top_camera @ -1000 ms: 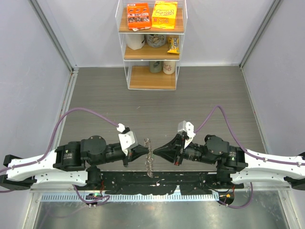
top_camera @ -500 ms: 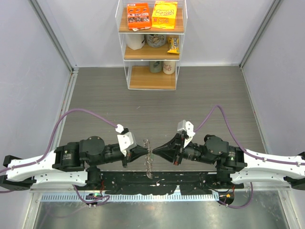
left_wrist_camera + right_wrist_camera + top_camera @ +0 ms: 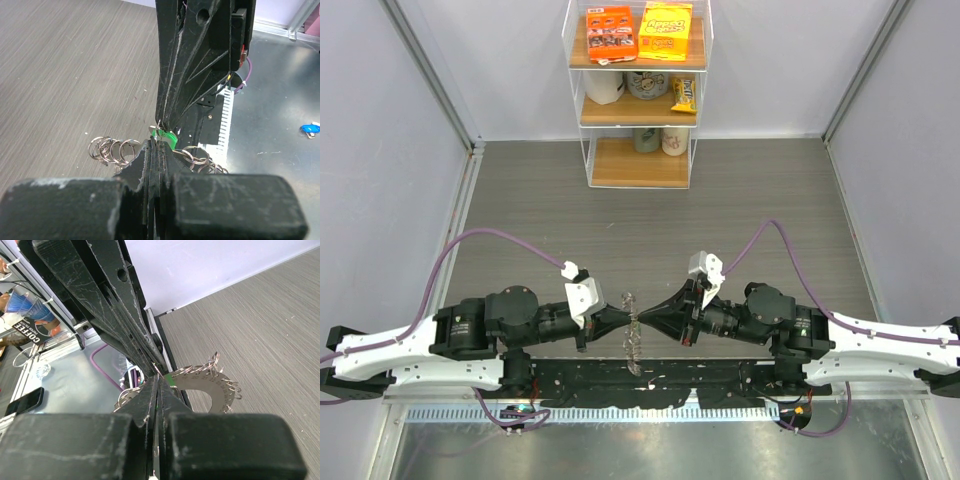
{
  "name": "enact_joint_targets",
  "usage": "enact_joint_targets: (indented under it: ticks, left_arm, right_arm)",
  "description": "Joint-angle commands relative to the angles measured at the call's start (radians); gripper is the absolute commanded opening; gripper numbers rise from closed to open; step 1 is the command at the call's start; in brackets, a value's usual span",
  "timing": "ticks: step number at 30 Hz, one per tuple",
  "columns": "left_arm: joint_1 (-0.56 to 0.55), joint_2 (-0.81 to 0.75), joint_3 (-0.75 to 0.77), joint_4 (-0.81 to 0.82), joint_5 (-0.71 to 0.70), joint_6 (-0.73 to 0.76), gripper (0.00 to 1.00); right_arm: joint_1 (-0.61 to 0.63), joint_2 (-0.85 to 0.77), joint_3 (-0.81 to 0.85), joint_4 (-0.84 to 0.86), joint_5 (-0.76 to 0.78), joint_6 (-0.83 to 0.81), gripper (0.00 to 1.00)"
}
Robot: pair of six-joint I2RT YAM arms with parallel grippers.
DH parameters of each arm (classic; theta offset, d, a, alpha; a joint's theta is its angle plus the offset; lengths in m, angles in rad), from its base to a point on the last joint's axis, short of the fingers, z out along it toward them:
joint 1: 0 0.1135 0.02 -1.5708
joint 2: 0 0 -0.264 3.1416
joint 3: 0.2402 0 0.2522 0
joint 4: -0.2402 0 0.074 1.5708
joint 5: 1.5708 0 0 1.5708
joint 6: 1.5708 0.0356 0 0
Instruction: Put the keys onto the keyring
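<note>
Both grippers meet tip to tip in the air above the table's near edge. The keyring point(image 3: 632, 335) hangs between them, a flat round metal plate point(image 3: 212, 387) with a hollow centre, hung with small split rings point(image 3: 112, 150). My left gripper point(image 3: 159, 144) is shut, with the plate's rim just beyond its tips and rings showing on either side. My right gripper point(image 3: 160, 381) is shut too. The bright green head of a key point(image 3: 168, 138) sits at the meeting point, and the green key point(image 3: 168, 378) touches the plate's edge. Its blade is hidden by the fingers.
A clear shelf unit point(image 3: 638, 95) with snack boxes and cups stands at the back of the table. A black rail point(image 3: 640, 378) runs along the near edge under the grippers. A phone point(image 3: 22, 401) and a small blue thing point(image 3: 310, 130) lie on the metal surface beyond that edge.
The right gripper has edged a little to the left and the left gripper has drawn back with it. The keyring has stayed hanging between the tips.
</note>
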Motion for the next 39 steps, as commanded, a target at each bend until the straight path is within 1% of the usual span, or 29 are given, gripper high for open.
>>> enact_joint_targets:
  ticks: [1,6,10,16,18,20,24,30,35,39]
  left_arm:
    - [-0.003,-0.016,0.006,0.104,0.010,0.005,0.00]
    - [-0.003,-0.023,0.003,0.107,0.013,0.006,0.00]
    - [-0.003,-0.029,0.000,0.110,0.014,0.008,0.00]
    - [-0.003,-0.045,-0.009,0.121,0.031,0.008,0.00]
    - [-0.003,-0.048,-0.012,0.127,0.037,0.010,0.00]
    - [-0.003,-0.049,-0.012,0.130,0.044,0.011,0.00]
    - [-0.003,-0.049,-0.012,0.135,0.045,0.014,0.00]
    - [-0.005,-0.049,-0.015,0.136,0.048,0.016,0.00]
    - [-0.003,-0.055,-0.020,0.142,0.048,0.016,0.00]
    - [-0.005,-0.062,-0.026,0.159,0.053,0.010,0.00]
  right_arm:
    - [0.003,0.005,0.015,0.062,0.009,0.017,0.05]
    - [0.003,0.005,0.010,0.061,0.019,0.020,0.06]
    - [0.003,0.001,0.006,0.052,0.038,0.023,0.08]
    - [0.001,-0.018,-0.006,0.043,0.071,0.025,0.16]
    - [0.001,-0.019,-0.003,0.041,0.074,0.025,0.20]
    - [0.001,-0.015,0.000,0.036,0.074,0.026,0.27]
    - [0.001,-0.010,0.003,0.033,0.066,0.026,0.28]
    - [0.003,-0.025,0.003,0.035,0.063,0.014,0.35]
    - [0.001,-0.042,0.033,-0.017,0.052,-0.033,0.41]
    - [0.001,-0.024,0.102,-0.132,0.013,-0.125,0.46]
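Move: My left fingertips pinch the small ring roughly 2 cm to the left of my right hand, level with it in height and reach. The green-tagged key is in my right fingertips, some 1 cm left of that hand and about 1 cm low; from my left hand it lies about 2 cm to the right and 1 cm below. The big keyring hangs with its middle about 2 cm left of my right hand, 2 cm back and 4 cm lower. I let the green-tagged key go at the small ring: my right hand drifts barely 1 cm forward while its shut fingers part to nearly half open, then eases about 1 cm right, away from my left fingertips. My left hand keeps its pinch on the small ring and lifts it slightly, under 1 cm. ##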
